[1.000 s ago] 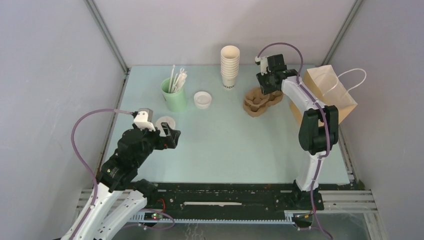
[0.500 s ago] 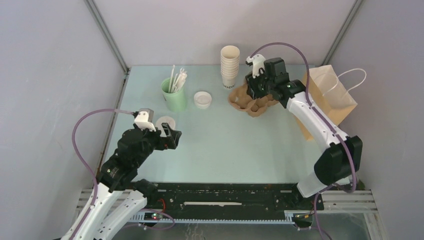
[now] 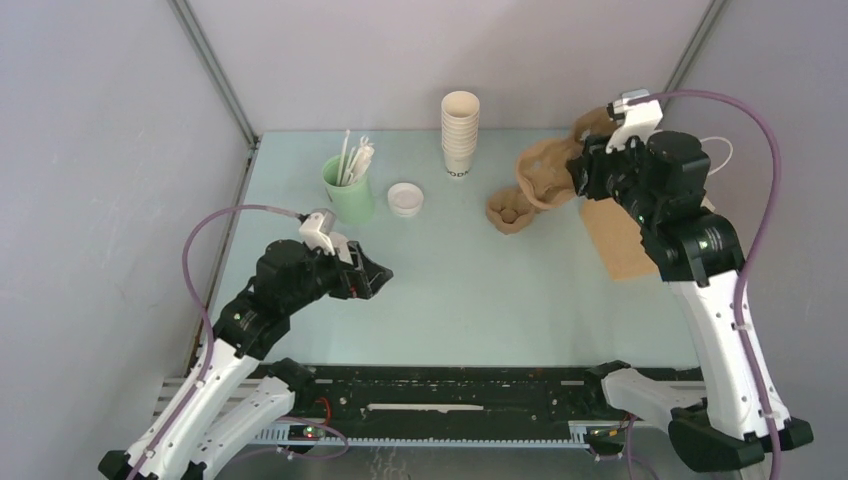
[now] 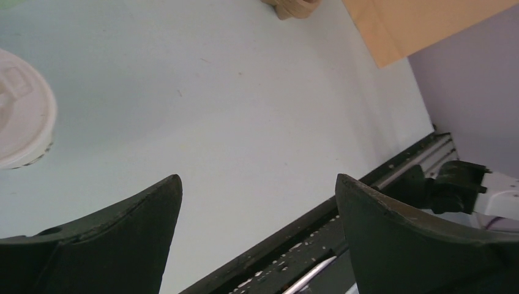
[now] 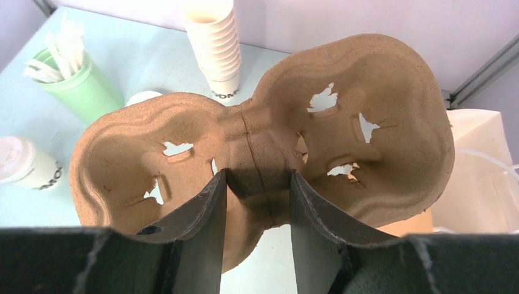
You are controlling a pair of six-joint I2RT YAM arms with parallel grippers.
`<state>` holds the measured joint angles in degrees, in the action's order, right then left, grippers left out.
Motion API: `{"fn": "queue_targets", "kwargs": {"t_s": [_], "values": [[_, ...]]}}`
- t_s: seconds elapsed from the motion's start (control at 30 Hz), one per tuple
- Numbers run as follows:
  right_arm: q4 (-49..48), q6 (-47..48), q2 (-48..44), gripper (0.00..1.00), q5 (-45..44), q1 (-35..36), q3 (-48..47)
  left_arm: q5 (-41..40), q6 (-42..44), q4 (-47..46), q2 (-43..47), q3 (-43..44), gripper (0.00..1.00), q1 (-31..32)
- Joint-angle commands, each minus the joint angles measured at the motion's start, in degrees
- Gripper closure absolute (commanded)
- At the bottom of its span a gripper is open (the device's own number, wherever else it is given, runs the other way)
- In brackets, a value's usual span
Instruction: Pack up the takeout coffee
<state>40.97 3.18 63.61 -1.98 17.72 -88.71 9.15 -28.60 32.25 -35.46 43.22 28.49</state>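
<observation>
The takeout coffee (image 5: 24,165) is a small white cup with a lid and dark lettering. It stands on the table at the left edge of the left wrist view (image 4: 18,122); my left arm hides it in the top view. My left gripper (image 3: 375,280) (image 4: 257,184) is open and empty, to the right of the cup and over bare table. My right gripper (image 3: 582,170) (image 5: 258,173) is shut on the middle ridge of a brown pulp cup carrier (image 3: 545,170) (image 5: 343,122), holding it tilted in the air next to the paper bag (image 3: 625,240).
A second brown carrier (image 3: 508,210) sits on the table below the lifted one. A stack of lidless white cups (image 3: 460,130), a mint-green cup with straws (image 3: 347,188) and a loose white lid (image 3: 405,198) stand toward the back. Grey walls close in both sides.
My right arm has lifted the carrier off the table and swung it right, toward the bag, leaving another carrier behind. My left gripper has moved a little right and forward, still open.
</observation>
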Motion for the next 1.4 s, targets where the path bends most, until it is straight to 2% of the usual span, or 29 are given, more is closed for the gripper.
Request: {"fn": "queue_targets", "kwargs": {"t_s": [0.0,0.13,0.27,0.4,0.47,0.57,0.77,1.0,1.17,1.37], "values": [[4.94,3.46,0.52,0.73,6.53,2.93,0.25,7.55,-5.38,-6.24,-1.42,2.41,0.00,0.43],[5.82,10.85,1.74,0.73,4.21,14.43,2.91,13.43,-10.31,-9.70,-2.14,4.09,0.00,0.43],[2.10,12.12,2.29,0.73,4.23,22.30,5.99,16.32,-12.68,-10.30,-3.43,7.46,0.01,0.43],[0.61,12.57,4.45,0.74,4.49,27.67,6.53,20.20,-15.46,-10.27,-5.83,10.06,0.06,0.43],[0.07,12.68,5.76,0.74,2.41,29.88,6.42,21.76,-17.23,-11.33,-6.94,10.47,0.13,0.43],[0.70,12.91,8.08,0.74,2.75,31.95,5.52,21.44,-17.11,-12.36,-8.16,10.79,0.24,0.43],[-1.57,14.74,9.14,0.74,3.73,35.86,6.87,23.69,-18.84,-15.27,-12.53,10.97,0.37,0.63],[-2.40,15.01,9.77,0.74,4.21,37.34,6.88,22.77,-17.17,-15.32,-15.55,10.43,0.45,2.76],[-2.21,15.27,10.08,0.75,4.46,37.68,6.88,22.03,-17.05,-15.90,-16.76,10.22,0.60,3.83],[-2.10,15.19,10.13,0.75,4.40,37.66,6.96,21.67,-16.70,-15.87,-17.65,10.36,0.65,4.18]]}}
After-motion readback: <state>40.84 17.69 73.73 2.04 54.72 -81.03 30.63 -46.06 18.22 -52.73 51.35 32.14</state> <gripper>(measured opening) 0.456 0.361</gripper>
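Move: The cup carrier, already pinched by its bridge in the right fingers, is about 36 cm to the left hand's right, 12 cm ahead and 17 cm higher. The left gripper lies correspondingly from the right hand: 36 cm left, 12 cm back, 17 cm below. The paper bag is some 20 cm right of the right hand, 4 cm ahead, 21 cm below. The lidded cup sits 9 cm left of the left hand, 6 cm ahead, 10 cm lower. Leftward, with some drop and pull back, the right hand swings the still-pinched carrier about 20 cm towards the left gripper, turning it some 45 degrees counter-clockwise. The left hand goes right to meet it, first rising then sinking a little, rolls its left side down, and narrows its wide-open fingers around the carrier's near lobe edge. ##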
